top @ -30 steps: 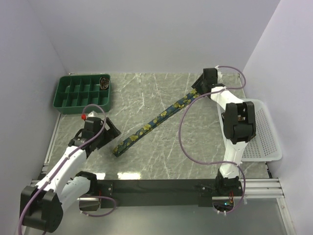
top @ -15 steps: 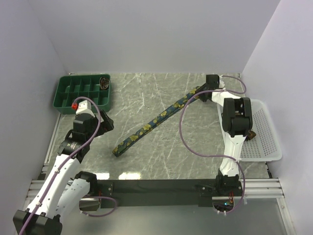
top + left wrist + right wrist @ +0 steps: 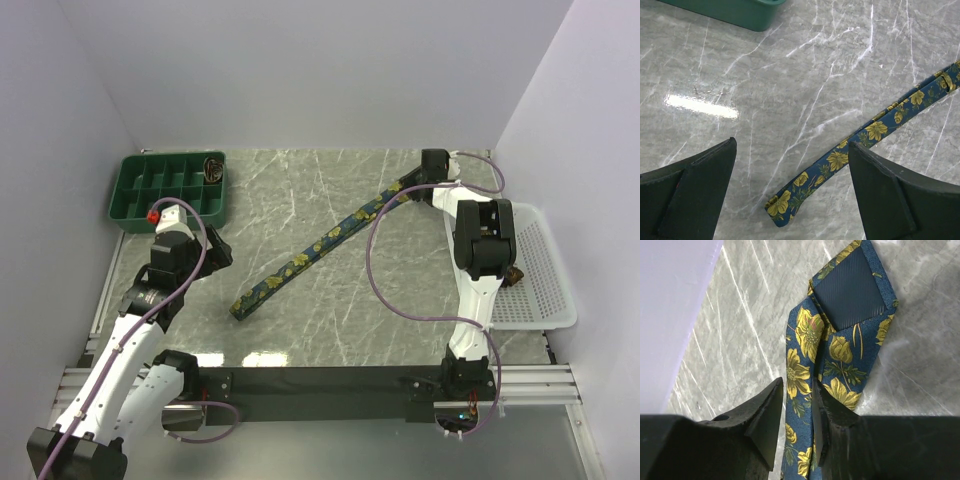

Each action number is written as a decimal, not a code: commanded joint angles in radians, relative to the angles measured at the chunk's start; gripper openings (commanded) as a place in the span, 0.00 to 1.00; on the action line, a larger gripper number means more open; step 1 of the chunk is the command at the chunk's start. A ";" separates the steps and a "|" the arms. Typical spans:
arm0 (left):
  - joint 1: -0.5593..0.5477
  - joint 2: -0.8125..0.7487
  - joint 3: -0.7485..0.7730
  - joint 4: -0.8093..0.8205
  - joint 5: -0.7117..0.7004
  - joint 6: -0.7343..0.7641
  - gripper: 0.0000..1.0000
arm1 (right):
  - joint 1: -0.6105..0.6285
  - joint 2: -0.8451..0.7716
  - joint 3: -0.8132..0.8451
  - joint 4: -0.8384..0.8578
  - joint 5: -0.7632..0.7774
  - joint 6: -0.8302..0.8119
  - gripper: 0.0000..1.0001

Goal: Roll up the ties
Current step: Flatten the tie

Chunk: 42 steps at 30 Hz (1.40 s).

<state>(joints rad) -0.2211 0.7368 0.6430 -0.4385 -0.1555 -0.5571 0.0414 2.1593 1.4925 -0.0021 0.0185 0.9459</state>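
Note:
A dark navy tie with yellow flowers lies flat in a long diagonal across the marble table. Its narrow end points near-left, and its wide pointed end lies at the far right. My right gripper is down on the wide end. Its jaws have narrowed around one lengthwise strip of the fabric, with a small gap still showing, so it is part open. My left gripper hovers wide open above the table, left of the narrow end and holding nothing.
A green compartment tray stands at the far left with a dark rolled item in its back right cell. A white mesh basket sits at the right edge, partly behind my right arm. Walls close in the back and sides.
My right gripper has come down over the tie's wide end and its jaws have narrowed around the fabric. The left arm rose and swung back left, away from the narrow end.

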 commanded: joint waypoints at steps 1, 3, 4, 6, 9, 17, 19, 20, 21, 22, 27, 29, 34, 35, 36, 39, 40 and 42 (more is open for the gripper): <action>0.002 -0.002 -0.002 0.023 -0.012 0.023 0.99 | 0.000 0.013 0.026 0.045 0.035 0.030 0.37; 0.002 -0.002 -0.002 0.023 -0.010 0.023 0.99 | -0.001 0.016 0.020 0.047 0.037 0.039 0.37; 0.002 -0.002 -0.002 0.023 -0.010 0.023 0.99 | 0.000 0.020 0.015 0.053 0.037 0.045 0.37; 0.002 -0.002 -0.002 0.024 -0.010 0.023 0.99 | 0.000 0.028 0.015 0.054 0.034 0.050 0.37; 0.002 -0.002 -0.002 0.024 -0.012 0.023 0.99 | 0.000 0.039 0.018 0.051 0.037 0.057 0.37; 0.002 -0.004 -0.003 0.024 -0.013 0.023 0.99 | 0.000 0.059 0.012 0.082 0.026 0.077 0.37; 0.002 -0.004 -0.003 0.024 -0.013 0.023 0.99 | 0.000 0.057 0.006 0.100 0.027 0.079 0.37; 0.002 -0.004 -0.003 0.024 -0.013 0.022 0.99 | 0.000 0.057 0.006 0.103 0.026 0.079 0.37; 0.000 -0.004 -0.003 0.024 -0.012 0.023 0.99 | 0.002 0.057 0.005 0.108 0.028 0.082 0.37; 0.002 -0.004 -0.003 0.024 -0.012 0.023 0.99 | 0.002 0.059 0.006 0.111 0.026 0.083 0.37; 0.002 -0.004 -0.005 0.026 -0.010 0.023 0.99 | 0.000 0.054 0.002 0.116 0.040 0.083 0.25; 0.002 -0.005 -0.005 0.027 -0.010 0.023 0.99 | 0.000 0.053 0.003 0.113 0.043 0.079 0.16; 0.002 -0.007 -0.006 0.027 -0.006 0.025 0.99 | 0.002 0.040 -0.008 0.112 0.055 0.076 0.01; 0.002 -0.007 -0.006 0.027 -0.006 0.025 0.99 | 0.000 0.028 -0.017 0.113 0.063 0.074 0.00; 0.002 -0.007 -0.006 0.027 -0.006 0.025 0.99 | 0.000 0.022 -0.024 0.119 0.073 0.074 0.00; 0.002 -0.010 -0.006 0.027 -0.006 0.025 0.99 | 0.000 -0.012 -0.060 0.132 0.103 0.070 0.00; 0.002 -0.010 -0.008 0.029 -0.006 0.025 0.99 | 0.002 -0.019 -0.067 0.134 0.107 0.070 0.00; 0.002 -0.011 -0.008 0.029 -0.006 0.025 0.99 | 0.000 -0.041 -0.089 0.140 0.119 0.064 0.00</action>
<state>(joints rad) -0.2211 0.7364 0.6415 -0.4332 -0.1555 -0.5568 0.0414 2.1986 1.4311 0.1066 0.0723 1.0241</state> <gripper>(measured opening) 0.992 0.007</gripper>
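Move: The tie lies under the right hand's fingertips, its middle here about 1 cm ahead, 1 cm to the right and 4 cm below. Its wide tip is roughly 5 cm ahead and 5 cm to the hand's right; the white basket stands some 25 cm back and 25 cm right, at about hand height. From the left hand, that part of the tie is roughly 31 cm ahead, 57 cm right and 16 cm below. Downward first, by about 2 cm, the partly open right fingers sink towards the tie where its two layers meet, then ease forward about 1 cm and close fully. Shut, they dip another centimetre while drawing back and slightly right, the tips coming down on the tie just short of its wide tip. ##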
